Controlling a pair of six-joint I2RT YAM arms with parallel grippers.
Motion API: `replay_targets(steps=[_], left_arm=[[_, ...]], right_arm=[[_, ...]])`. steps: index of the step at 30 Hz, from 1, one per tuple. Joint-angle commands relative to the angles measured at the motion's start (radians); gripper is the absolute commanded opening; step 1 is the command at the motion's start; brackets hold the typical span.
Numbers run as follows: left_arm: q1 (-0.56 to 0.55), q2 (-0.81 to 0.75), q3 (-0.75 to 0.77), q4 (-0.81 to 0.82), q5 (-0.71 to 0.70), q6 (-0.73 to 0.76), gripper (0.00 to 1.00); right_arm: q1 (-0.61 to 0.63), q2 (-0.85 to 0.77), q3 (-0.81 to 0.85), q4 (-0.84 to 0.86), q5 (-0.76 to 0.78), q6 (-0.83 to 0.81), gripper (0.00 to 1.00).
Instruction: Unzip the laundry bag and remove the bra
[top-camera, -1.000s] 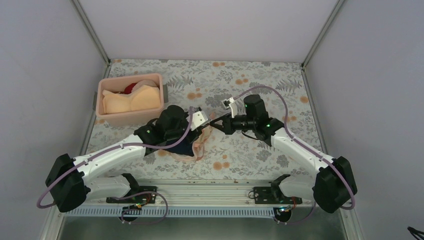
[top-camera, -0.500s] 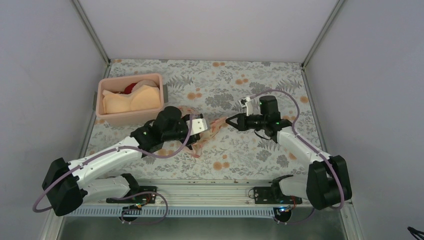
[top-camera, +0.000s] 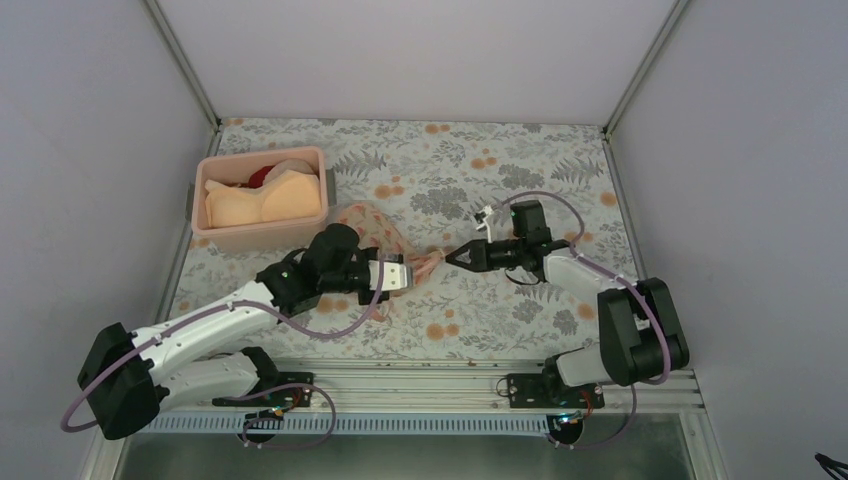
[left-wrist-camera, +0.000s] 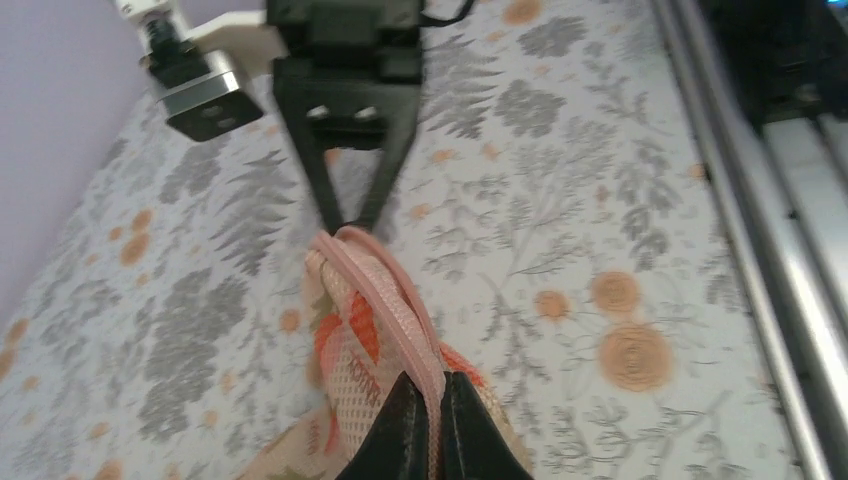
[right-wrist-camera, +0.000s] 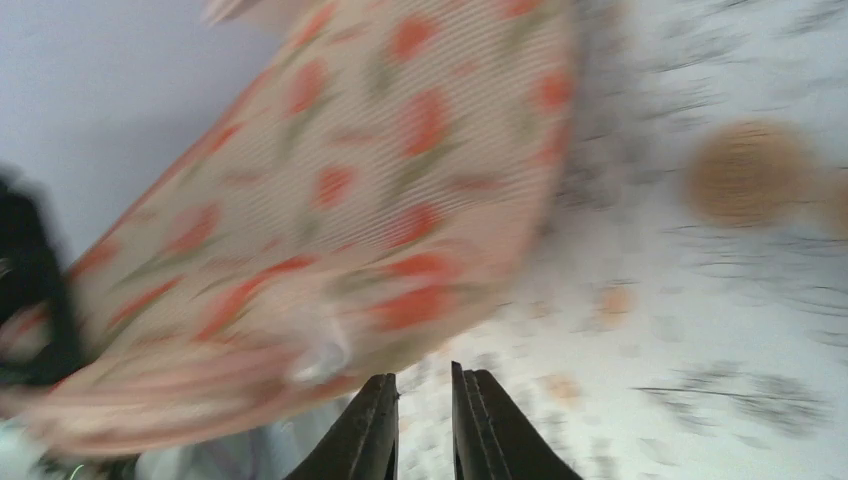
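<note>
The laundry bag (top-camera: 372, 226), peach-pink mesh with red-orange marks, lies stretched between both grippers at the table's middle. My left gripper (top-camera: 408, 276) is shut on its pink zip edging (left-wrist-camera: 400, 300), which runs taut away from the jaws. My right gripper (top-camera: 449, 257) sits at the bag's right end; in the left wrist view (left-wrist-camera: 345, 222) its tips meet the end of the zip edging. In the right wrist view the jaws stand a narrow gap apart with only table between them, and the blurred bag (right-wrist-camera: 330, 200) lies up and to the left. The navy bra is hidden.
A rigid pink bin (top-camera: 212, 236) stands at the back left, holding a peach bra (top-camera: 265, 198) and a red garment (top-camera: 260, 177). Grey walls close the left, back and right. The metal rail (top-camera: 420, 375) runs along the near edge.
The right gripper has drawn back to the right and its arm has folded in. The left gripper moved nearer with the zip edging. The bag is now pulled out long between them.
</note>
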Motion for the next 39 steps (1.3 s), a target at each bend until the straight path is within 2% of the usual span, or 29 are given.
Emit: replay_targets(steps=[1, 2, 4, 8, 12, 13, 15, 17, 19, 20, 22, 26, 32, 35, 39], left_arm=[[-0.008, -0.058, -0.029, 0.002, 0.134, 0.011, 0.02], [-0.007, -0.057, -0.039, -0.003, 0.137, 0.015, 0.02], [-0.009, -0.053, -0.058, -0.008, 0.141, 0.017, 0.02], [-0.04, -0.042, -0.095, 0.003, 0.166, 0.021, 0.02], [-0.098, -0.015, -0.124, 0.044, 0.178, 0.021, 0.03], [-0.11, -0.01, -0.13, 0.056, 0.176, 0.024, 0.06], [-0.121, -0.008, -0.13, 0.066, 0.176, 0.023, 0.37], [-0.123, -0.016, -0.119, 0.07, 0.185, 0.015, 0.74], [-0.118, -0.031, -0.103, 0.076, 0.195, 0.002, 0.95], [-0.113, -0.037, -0.097, 0.082, 0.195, -0.011, 0.99], [-0.088, -0.051, -0.088, 0.103, 0.194, -0.055, 1.0], [0.025, -0.087, -0.089, 0.223, 0.18, -0.318, 1.0], [0.302, -0.198, -0.153, 0.379, 0.132, -0.783, 1.0], [0.407, -0.27, -0.188, 0.351, 0.135, -0.928, 1.0], [0.484, -0.354, -0.211, 0.256, 0.124, -1.032, 1.0]], right_arm=[[-0.061, -0.013, 0.005, -0.032, 0.247, 0.012, 0.3], [-0.06, -0.028, 0.014, -0.053, 0.276, 0.012, 0.43], [-0.06, -0.065, 0.033, -0.092, 0.342, 0.013, 0.56], [-0.059, -0.151, 0.056, -0.135, 0.458, 0.031, 0.62], [-0.049, -0.191, 0.081, -0.157, 0.479, 0.034, 0.63], [-0.042, -0.195, 0.09, -0.167, 0.48, 0.028, 0.63], [-0.02, -0.199, 0.111, -0.188, 0.492, 0.018, 0.64], [0.005, -0.204, 0.129, -0.204, 0.515, 0.011, 0.65], [0.032, -0.208, 0.147, -0.21, 0.536, 0.008, 0.66], [0.045, -0.209, 0.162, -0.21, 0.547, 0.006, 0.67], [0.08, -0.207, 0.184, -0.209, 0.573, 0.009, 0.69], [0.184, -0.183, 0.235, -0.213, 0.666, 0.018, 0.99], [0.376, -0.098, 0.292, -0.219, 0.835, 0.052, 1.0], [0.477, -0.024, 0.34, -0.241, 0.939, 0.057, 1.0], [0.607, 0.077, 0.418, -0.269, 1.022, 0.056, 1.0]])
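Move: Both hands still hold the laundry bag stretched between them, its middle some 7 cm ahead of the left hand, 2 cm left and 10 cm below, and about 13 cm left of the right hand, 1 cm ahead and 4 cm below. The bare table spot for the bag's middle is 4 cm ahead of the left hand and 18 cm below; the pink bin, about 25 cm ahead, 37 cm left, 14 cm below. From the right hand that spot is 3 cm back, 12 cm left, 11 cm below. The right fingers let go of the bag's corner at once, draw off rightward and forward about 5 cm, rise, then swing some 13 cm left over the bag, wide open and tipping down. Still pinching the rim, the left hand draws back 7 cm and down, opens fully, then lifts forward and left towards the bin, turning counter-clockwise about 30 degrees. ##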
